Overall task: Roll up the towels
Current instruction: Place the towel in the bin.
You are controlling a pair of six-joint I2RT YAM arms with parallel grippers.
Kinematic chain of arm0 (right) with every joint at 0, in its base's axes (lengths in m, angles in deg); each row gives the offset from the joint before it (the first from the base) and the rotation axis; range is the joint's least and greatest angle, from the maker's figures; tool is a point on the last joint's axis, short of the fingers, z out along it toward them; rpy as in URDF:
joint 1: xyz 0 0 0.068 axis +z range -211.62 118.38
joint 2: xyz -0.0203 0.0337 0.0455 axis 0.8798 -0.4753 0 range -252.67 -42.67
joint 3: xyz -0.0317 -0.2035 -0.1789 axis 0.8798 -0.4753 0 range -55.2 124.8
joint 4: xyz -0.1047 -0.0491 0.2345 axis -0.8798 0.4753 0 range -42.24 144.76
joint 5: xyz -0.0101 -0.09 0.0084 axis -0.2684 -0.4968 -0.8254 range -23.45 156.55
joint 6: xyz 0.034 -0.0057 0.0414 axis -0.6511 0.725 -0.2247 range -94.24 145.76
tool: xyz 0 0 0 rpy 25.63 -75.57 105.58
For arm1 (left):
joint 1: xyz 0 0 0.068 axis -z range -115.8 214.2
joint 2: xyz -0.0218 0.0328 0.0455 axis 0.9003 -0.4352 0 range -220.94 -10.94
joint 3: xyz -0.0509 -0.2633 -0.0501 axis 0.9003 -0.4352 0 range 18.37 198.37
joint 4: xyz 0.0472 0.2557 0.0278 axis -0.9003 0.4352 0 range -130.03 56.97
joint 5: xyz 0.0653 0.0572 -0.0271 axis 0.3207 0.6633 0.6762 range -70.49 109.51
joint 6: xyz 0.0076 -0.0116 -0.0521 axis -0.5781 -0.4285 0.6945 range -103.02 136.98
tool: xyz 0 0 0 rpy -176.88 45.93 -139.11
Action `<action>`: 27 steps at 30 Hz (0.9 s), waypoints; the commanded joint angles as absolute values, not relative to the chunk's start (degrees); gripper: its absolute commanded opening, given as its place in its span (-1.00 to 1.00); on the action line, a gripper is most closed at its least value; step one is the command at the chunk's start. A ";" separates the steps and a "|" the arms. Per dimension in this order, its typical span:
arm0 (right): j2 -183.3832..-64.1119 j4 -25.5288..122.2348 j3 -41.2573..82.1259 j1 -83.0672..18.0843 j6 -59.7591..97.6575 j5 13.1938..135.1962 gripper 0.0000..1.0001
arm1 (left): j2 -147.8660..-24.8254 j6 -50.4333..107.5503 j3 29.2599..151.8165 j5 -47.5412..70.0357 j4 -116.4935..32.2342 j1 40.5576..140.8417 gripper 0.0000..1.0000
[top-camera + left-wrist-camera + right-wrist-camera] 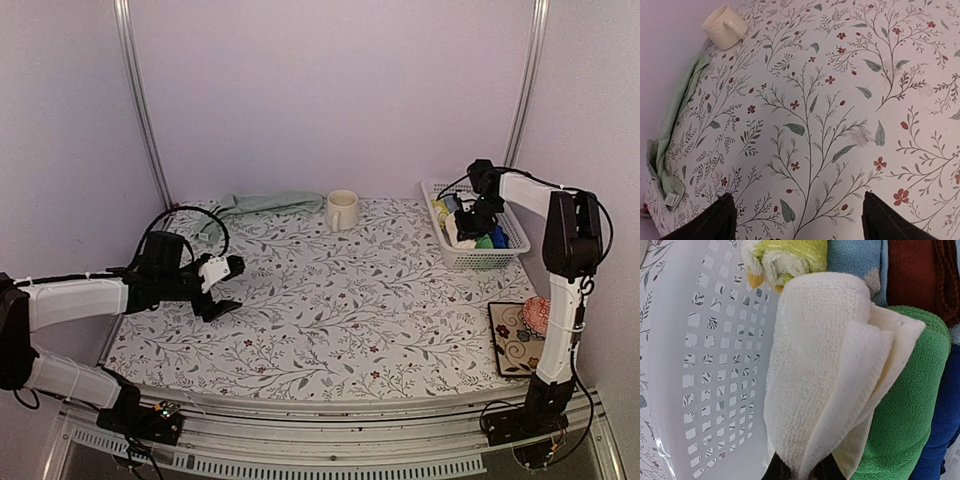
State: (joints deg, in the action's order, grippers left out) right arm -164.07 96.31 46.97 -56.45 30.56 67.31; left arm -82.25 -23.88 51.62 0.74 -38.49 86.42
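Note:
A pale sage green towel lies crumpled at the table's back left; it also runs along the left edge of the left wrist view. My left gripper hovers open and empty over the floral cloth, well in front of that towel; its dark fingers show at the bottom of the left wrist view. My right gripper is inside the white basket, shut on a folded cream towel beside the basket's wall.
A cream mug stands at the back centre, also in the left wrist view. The basket holds green, yellow, light blue, dark red and blue cloths. A patterned tile with a pink object lies front right.

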 commanded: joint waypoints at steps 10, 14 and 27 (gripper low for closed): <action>-173.84 100.34 53.15 -56.70 32.01 64.55 -0.93 | -82.63 -23.89 51.54 1.01 -39.59 86.23 0.73; -174.66 100.76 53.56 -56.70 31.63 64.42 -0.91 | -82.18 -23.86 51.42 0.88 -39.50 86.22 0.73; -168.97 100.43 51.94 -56.65 30.55 61.76 -0.17 | -82.48 -23.88 51.51 0.78 -39.50 86.28 0.74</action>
State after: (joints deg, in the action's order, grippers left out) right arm -171.92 100.09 52.78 -56.43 30.93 64.07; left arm -82.34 -23.90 51.62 0.92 -38.86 86.42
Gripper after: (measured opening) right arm 0.389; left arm 0.870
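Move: The right hand already pinches the rolled white towel inside the bin; the free slot along the bin's left wall is about 5 cm below it and 2 cm ahead, with no sideways offset. The green towel sits some 5 cm to the hand's right and 3 cm ahead, the yellow towel about 10 cm ahead and 3 cm left, and the light-blue towel about 10 cm ahead and 2 cm right. From the left hand that slot is roughly 22 cm ahead and 55 cm right. Still pinching the white towel, the right hand lowers it about 4 cm into the slot between the bin's left wall and the green towel, fingers tipping slightly steeper. There it stops and opens the fingers by about a quarter of their range, loosening the grip without lifting away. ##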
